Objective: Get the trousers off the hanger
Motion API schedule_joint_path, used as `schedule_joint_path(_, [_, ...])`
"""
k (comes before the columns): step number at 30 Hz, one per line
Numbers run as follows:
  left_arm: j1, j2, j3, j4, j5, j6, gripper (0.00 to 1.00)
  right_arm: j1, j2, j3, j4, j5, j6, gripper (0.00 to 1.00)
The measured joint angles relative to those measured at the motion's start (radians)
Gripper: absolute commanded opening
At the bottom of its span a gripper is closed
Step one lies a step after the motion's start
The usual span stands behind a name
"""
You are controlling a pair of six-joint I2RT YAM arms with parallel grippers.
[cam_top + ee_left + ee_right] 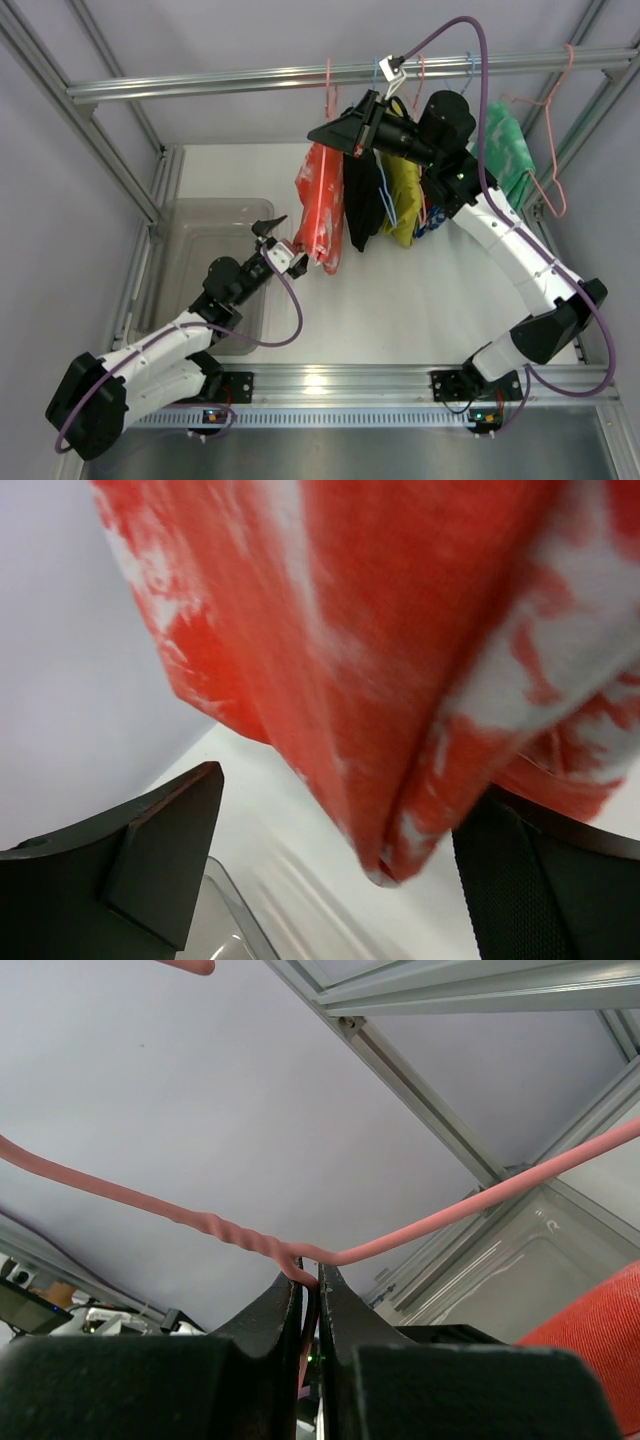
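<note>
The red-orange, white-blotched trousers [320, 205] hang from the pale pink wire hanger [327, 88] on the rail. My left gripper [288, 243] is open at their lower left edge. In the left wrist view the trousers' folded bottom [400, 680] hangs between the two spread fingers [160, 850], closer to the right one, with a gap on the left. My right gripper [345, 135] is up beside the hanger's neck. In the right wrist view it [312, 1282] is shut on the hanger wire [240, 1235] just below the twisted part. A corner of the trousers [595, 1345] shows at lower right.
A clear plastic bin [190, 225] sits on the table at left, under my left arm. Black [362, 200], yellow-green [403, 195] and green-and-white [510, 150] garments hang to the right of the trousers. A pink hanger [555, 150] hangs far right on the metal rail [200, 85].
</note>
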State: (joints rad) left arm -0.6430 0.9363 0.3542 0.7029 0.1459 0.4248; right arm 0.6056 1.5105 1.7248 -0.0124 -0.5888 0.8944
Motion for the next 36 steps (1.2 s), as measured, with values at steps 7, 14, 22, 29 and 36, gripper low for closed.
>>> schedule_joint_path(7, [-0.004, 0.022, 0.026, 0.057, -0.082, 0.014, 0.76, 0.000, 0.000, 0.000, 0.003, 0.000, 0.001, 0.00])
schedule_joint_path(14, [-0.005, 0.022, 0.052, 0.077, -0.089, -0.013, 0.68, 0.000, 0.000, 0.000, 0.003, 0.000, 0.007, 0.00])
schedule_joint_path(22, [-0.006, 0.016, 0.099, 0.078, -0.074, -0.037, 0.12, 0.000, 0.000, -0.013, 0.011, 0.000, 0.007, 0.00])
schedule_joint_path(29, [-0.004, -0.085, 0.220, -0.135, -0.088, -0.079, 0.00, 0.000, -0.007, -0.080, 0.022, -0.015, -0.001, 0.00])
schedule_joint_path(36, [-0.005, -0.146, 0.432, -0.388, -0.087, -0.175, 0.00, 0.000, -0.040, -0.235, 0.050, -0.027, -0.008, 0.00])
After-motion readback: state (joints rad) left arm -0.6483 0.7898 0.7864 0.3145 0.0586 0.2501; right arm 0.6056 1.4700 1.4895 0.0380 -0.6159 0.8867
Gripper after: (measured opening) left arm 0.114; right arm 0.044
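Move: Some 6 cm to the right of the open left hand and about 4 cm farther out hangs the middle of the red trousers, roughly 7 cm higher, with their lower end already near the fingers. The hanger neck is about 7 cm right, 3 cm ahead and 25 cm up. The black trousers hang roughly 14 cm right, 8 cm ahead and 8 cm up. For the right hand, which already grips the hanger neck, the red trousers' middle is straight below, about 20 cm down. Rising along the red trousers, the left hand first edges about 1 cm forward, shuts its fingers on the cloth, then keeps hauling upward, some 16 cm in all, drawing slightly back and left late on and tipping its left side down about 15 degrees. The right hand keeps its pinch on the hanger neck, holds still, then lowers the hanger about 8 cm as the left hand pulls the cloth up. ##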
